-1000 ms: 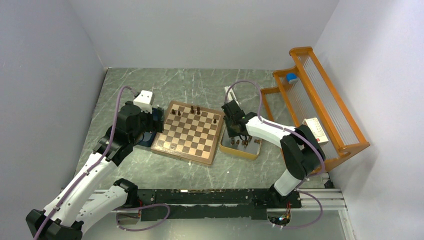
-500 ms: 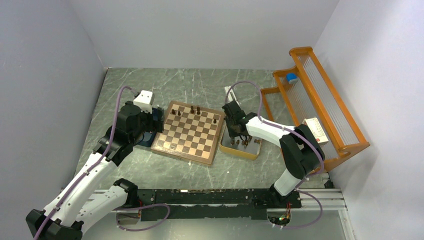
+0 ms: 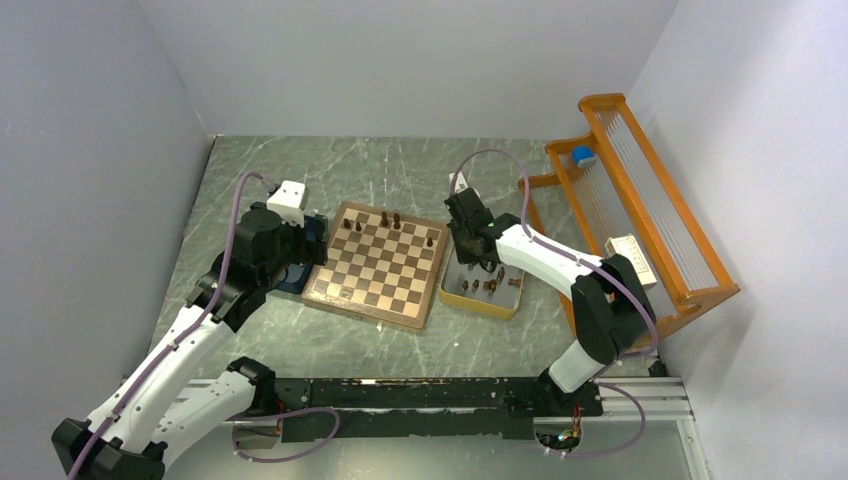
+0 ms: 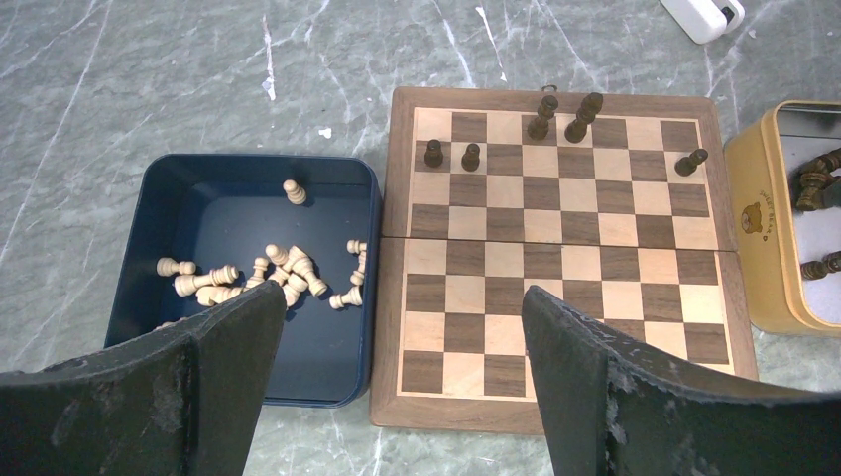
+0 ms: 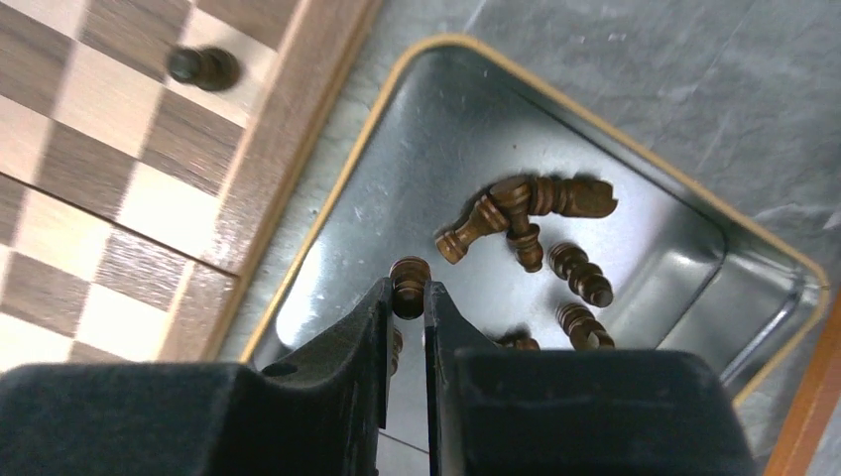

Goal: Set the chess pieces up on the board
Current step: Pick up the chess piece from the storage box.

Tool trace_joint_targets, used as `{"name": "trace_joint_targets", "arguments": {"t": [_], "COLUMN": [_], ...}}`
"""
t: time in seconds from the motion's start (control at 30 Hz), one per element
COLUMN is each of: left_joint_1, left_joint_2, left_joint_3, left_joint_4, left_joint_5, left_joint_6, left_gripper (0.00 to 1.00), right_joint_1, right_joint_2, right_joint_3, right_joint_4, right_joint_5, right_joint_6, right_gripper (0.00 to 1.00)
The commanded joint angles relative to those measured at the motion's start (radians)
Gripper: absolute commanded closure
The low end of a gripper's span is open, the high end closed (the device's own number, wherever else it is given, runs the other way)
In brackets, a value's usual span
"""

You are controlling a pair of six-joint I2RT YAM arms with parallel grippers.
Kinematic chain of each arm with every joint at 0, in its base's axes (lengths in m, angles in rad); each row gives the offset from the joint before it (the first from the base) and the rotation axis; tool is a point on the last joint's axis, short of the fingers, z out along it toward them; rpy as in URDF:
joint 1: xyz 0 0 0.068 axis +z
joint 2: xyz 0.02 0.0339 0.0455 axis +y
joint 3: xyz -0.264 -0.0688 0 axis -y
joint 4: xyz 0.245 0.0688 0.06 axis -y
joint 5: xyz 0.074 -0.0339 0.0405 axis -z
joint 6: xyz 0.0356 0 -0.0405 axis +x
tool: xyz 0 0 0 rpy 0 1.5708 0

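The board (image 3: 378,265) (image 4: 555,248) carries several dark chess pieces (image 4: 540,117) on its far rows, all upright. My right gripper (image 5: 407,297) (image 3: 471,260) is shut on one dark brown piece (image 5: 409,273), whose top pokes out between the fingertips. It hangs above the far-left part of the yellow-rimmed metal tray (image 5: 417,149). Several more dark pieces (image 5: 526,213) lie on their sides in that tray. My left gripper (image 4: 402,307) (image 3: 310,245) stands wide open and holds nothing, hovering over the board's left border.
A dark blue tray (image 4: 248,218) left of the board holds several light pieces (image 4: 288,273). An orange rack (image 3: 640,200) with a white box (image 3: 630,258) stands at the right. A small white object (image 4: 702,15) lies beyond the board.
My right gripper has closed on a dark piece in the yellow tray and lifted it up and slightly farther back. The left arm has not moved.
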Motion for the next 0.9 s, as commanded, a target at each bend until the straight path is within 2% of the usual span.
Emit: {"name": "trace_joint_targets", "arguments": {"t": [0.0,0.3,0.87], "left_joint_1": [-0.003,-0.003,-0.003], "left_joint_2": [-0.012,-0.011,-0.012], "left_joint_3": [-0.001,-0.003,-0.002], "left_joint_4": [0.038,0.038,0.04], "left_joint_5": [0.007,0.008,0.004], "left_joint_6": [0.01,0.011,0.013], "left_gripper": [0.07,0.07,0.07], "right_joint_1": [-0.002,0.024,0.123], "right_joint_2": [-0.046,0.004,0.276], "right_joint_3": [0.079,0.21,0.457], "right_joint_4": [-0.042,-0.032,-0.035], "right_joint_5": [-0.002,-0.04,-0.044], "right_joint_6": [0.002,-0.019,-0.035], "right_gripper": [0.87,0.87,0.87]}}
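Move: The dark chess piece is already pinched in the right fingers, low over the storage box. The chess board's middle lies about 23 cm to that hand's left and 2 cm ahead, a little below. The lone pawn at its right side is some 9 cm ahead and 9 cm left, about level; the loose piece cluster in the box is 5 cm ahead, 5 cm right and 4 cm lower. From the left hand the board's middle is about 15 cm right, 2 cm back and 18 cm down. The dark piece, still pinched, is lifted up out of the storage box by the right hand, first about 7 cm up with a little forward and left, then swung left over the box edge onto the board side, sinking some 2.5 cm towards the lone pawn. In all it goes about 10 cm left and 5 cm forward, turning slightly counter-clockwise, the fingers keeping their hold. ##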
